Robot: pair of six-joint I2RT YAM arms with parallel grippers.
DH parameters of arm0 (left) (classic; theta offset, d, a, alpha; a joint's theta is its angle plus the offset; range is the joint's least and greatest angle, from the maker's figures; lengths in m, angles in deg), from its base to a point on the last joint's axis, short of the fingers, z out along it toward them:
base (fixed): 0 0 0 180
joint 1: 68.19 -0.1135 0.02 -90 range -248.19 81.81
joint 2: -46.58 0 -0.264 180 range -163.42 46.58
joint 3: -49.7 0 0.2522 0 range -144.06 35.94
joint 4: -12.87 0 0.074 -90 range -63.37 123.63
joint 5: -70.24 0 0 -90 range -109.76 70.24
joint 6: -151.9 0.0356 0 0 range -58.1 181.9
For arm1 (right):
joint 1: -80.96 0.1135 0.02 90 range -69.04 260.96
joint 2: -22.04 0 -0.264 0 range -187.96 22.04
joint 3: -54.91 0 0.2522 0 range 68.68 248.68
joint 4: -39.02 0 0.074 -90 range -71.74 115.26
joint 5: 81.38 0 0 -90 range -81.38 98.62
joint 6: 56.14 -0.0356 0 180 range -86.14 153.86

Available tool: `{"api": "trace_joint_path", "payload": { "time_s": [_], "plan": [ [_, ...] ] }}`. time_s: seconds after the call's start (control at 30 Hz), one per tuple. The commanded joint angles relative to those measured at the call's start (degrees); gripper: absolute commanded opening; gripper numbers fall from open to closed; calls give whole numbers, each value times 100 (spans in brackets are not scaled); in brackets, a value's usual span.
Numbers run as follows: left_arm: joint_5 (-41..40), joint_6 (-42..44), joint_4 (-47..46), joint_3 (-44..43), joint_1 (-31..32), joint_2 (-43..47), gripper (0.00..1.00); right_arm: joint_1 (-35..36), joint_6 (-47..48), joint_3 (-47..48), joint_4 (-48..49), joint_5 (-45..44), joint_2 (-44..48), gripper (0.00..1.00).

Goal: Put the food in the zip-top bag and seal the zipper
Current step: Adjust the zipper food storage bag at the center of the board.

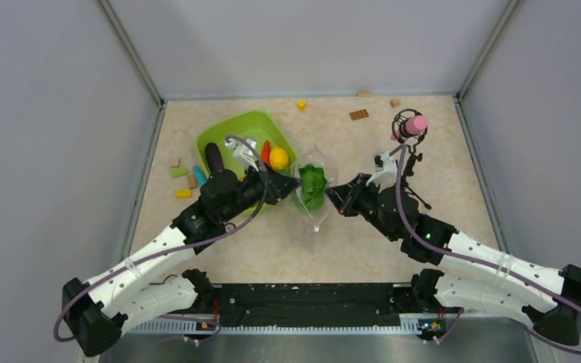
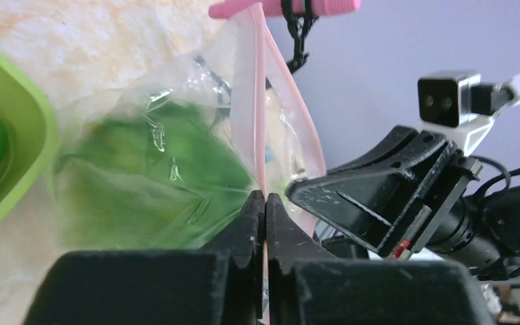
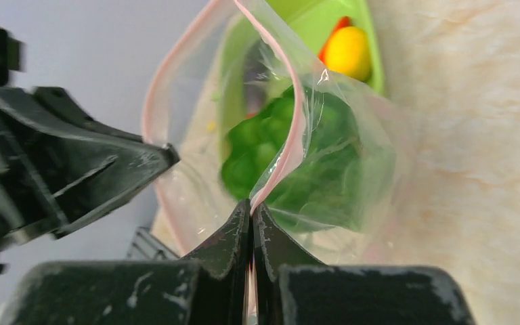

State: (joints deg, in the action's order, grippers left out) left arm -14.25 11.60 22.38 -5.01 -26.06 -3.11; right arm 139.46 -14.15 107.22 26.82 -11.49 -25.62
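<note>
The clear zip-top bag [image 1: 314, 198] hangs between my two grippers at the table's middle, mouth spread open. Green food [image 1: 313, 183] lies inside it, seen through the plastic in the left wrist view [image 2: 149, 176] and the right wrist view [image 3: 311, 162]. My left gripper [image 2: 265, 200] is shut on one side of the pink zipper [image 2: 258, 101]. My right gripper [image 3: 252, 206] is shut on the opposite lip of the zipper [image 3: 296, 115]. A purple eggplant [image 1: 214, 156], a yellow lemon [image 1: 278, 158] and a red piece [image 1: 265, 151] rest in the lime-green tray [image 1: 234, 128].
Small coloured blocks [image 1: 184, 181] lie left of the tray; a yellow block [image 1: 301, 105] and a brown one [image 1: 358, 115] sit near the back wall. A black stand with a pink top [image 1: 411, 125] stands at the back right.
</note>
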Motion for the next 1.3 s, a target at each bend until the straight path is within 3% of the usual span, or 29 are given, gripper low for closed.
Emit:
{"api": "trace_joint_path", "payload": {
  "time_s": [0.0,0.17,0.43,0.57,0.83,0.9,0.93,1.03,1.1,1.27],
  "plan": [
    [-199,865,399,-710,348,-545,0,27,686,628,-1697,-712,-118,0],
    [-316,1256,689,-1126,357,-593,0,26,899,1146,-2434,-1442,-24,0],
    [-1087,1920,941,-1672,358,-506,0,23,1306,1222,-2346,-1602,647,0],
    [-606,1863,763,-1685,358,-1021,0,23,1463,1137,-2360,-1834,871,0],
    [182,2092,1108,-2521,360,-1912,0,22,1589,1195,-2456,-1937,1049,0],
    [339,2164,1119,-2495,360,-1925,21,27,1573,1061,-2408,-1999,1060,0],
    [397,2192,1108,-2447,362,-1910,43,24,1566,992,-2366,-2019,1057,0],
    [535,2294,1112,-2263,358,-1760,89,23,1630,804,-2066,-2024,1011,0],
    [504,2329,1167,-2117,362,-1565,97,26,1706,677,-1724,-1925,944,0],
    [-314,2283,1341,-1673,357,-694,98,25,1859,643,-1168,-1663,439,0]
  ]
}}
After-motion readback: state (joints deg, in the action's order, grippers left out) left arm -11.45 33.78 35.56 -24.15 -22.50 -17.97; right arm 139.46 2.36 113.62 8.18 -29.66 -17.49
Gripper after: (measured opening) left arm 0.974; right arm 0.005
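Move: Hanging between the two shut grippers, the zip-top bag has its middle about 4 cm right of the left hand and 4 cm left of the right hand, roughly 2 cm ahead and 10 cm below them. The lettuce inside sits about 3 cm ahead of each hand and 12 cm down, at the same sideways place. The green bin lies some 16 cm ahead and 16 cm left of the left hand, 24 cm below. Drawing the pinched rim about 10 cm to the right, the right hand dips, then rises slightly, rolling its left side down some 20 degrees and turning clockwise, its grip kept. The left hand follows unevenly, bobbing up about 4 cm and down again, reaches about 5 cm right and 4 cm forward, then opens wide, lets go of the rim and eases back and left. ##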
